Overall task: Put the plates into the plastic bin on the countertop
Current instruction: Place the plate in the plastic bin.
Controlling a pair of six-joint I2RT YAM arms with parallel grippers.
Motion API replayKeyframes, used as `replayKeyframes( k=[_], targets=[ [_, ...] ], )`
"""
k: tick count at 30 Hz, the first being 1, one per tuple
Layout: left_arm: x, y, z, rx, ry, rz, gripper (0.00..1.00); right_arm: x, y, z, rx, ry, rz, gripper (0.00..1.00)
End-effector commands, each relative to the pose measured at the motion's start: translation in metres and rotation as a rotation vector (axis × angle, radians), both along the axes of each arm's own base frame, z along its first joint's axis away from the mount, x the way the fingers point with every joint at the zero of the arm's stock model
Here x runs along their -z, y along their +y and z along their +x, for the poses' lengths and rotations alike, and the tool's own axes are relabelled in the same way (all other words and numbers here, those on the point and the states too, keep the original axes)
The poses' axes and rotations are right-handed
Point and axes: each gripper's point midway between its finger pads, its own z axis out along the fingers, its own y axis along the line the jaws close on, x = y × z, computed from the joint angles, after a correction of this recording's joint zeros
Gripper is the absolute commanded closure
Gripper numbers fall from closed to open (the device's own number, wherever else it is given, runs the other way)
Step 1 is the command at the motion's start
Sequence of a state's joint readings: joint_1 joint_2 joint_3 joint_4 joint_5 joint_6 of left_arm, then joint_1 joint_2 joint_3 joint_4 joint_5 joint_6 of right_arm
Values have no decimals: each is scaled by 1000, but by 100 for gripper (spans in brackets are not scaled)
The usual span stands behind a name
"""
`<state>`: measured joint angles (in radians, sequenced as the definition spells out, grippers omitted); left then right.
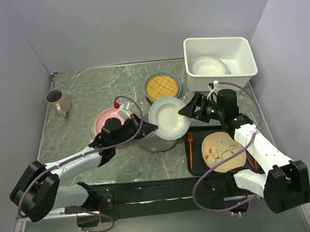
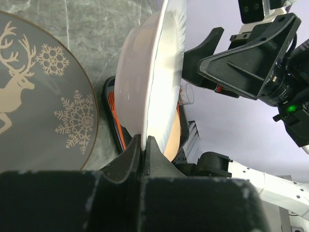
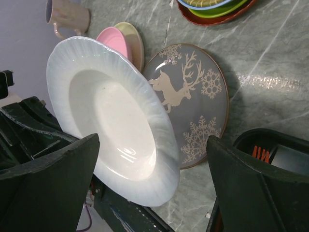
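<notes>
My left gripper is shut on the rim of a white fluted plate and holds it tilted above the countertop. In the left wrist view the jaws pinch the plate's edge. My right gripper is open and empty, facing the plate from the right. In the right wrist view the plate lies in front of the spread gripper. The dark grey deer plate lies beneath. The white plastic bin at the back right holds a white plate.
A pink plate lies on a yellow-green one at the left. A stack topped by the yellow lattice plate sits at the back. A black tray holds a beige plate and an orange fork. A mug stands far left.
</notes>
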<state>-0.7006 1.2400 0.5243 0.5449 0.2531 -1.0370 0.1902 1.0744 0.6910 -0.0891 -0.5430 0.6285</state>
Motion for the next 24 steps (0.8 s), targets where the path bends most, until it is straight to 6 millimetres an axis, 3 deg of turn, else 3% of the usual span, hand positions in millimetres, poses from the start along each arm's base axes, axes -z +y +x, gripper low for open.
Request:
replayKeyframes(
  k=[1, 12, 16, 19, 23, 24],
  targets=[
    [-58, -4, -2, 31, -162, -137, 99, -8, 2, -3, -24, -57, -4, 2],
    [-67, -4, -10, 57, -176, -167, 99, -5, 15, -6, -85, -55, 67, 4],
    [-67, -5, -11, 67, -174, -179, 99, -9, 23, -11, -139, -71, 106, 14],
    [-65, -5, -11, 69, -169, -175, 99, -16, 25, -14, -158, -101, 129, 35],
    [-59, -5, -8, 58, -158, -155, 99, -20, 25, -16, -170, -115, 127, 70],
    [-60, -5, -7, 58, -163, -150, 99, -20, 25, -17, -173, -115, 125, 74]
  ],
)
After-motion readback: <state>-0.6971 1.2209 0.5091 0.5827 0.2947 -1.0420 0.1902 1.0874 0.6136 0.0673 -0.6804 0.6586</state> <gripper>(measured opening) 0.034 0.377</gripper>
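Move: The left hand already pinches the white plate by its rim; the plate's middle lies about 8 cm right and 5 cm ahead of it. From the open right hand that middle is roughly 9 cm left, 5 cm back, about level. Grey reindeer plate: 18 cm left of the right hand, 12 cm back, 15 cm below. Yellow plate stack: 13 cm left, 11 cm ahead, 12 cm below. Bin: 20 cm right, 23 cm ahead, 8 cm below. Right hand eases about 2 cm left and back, fingers closing over halfway around the left-held plate's right rim. ##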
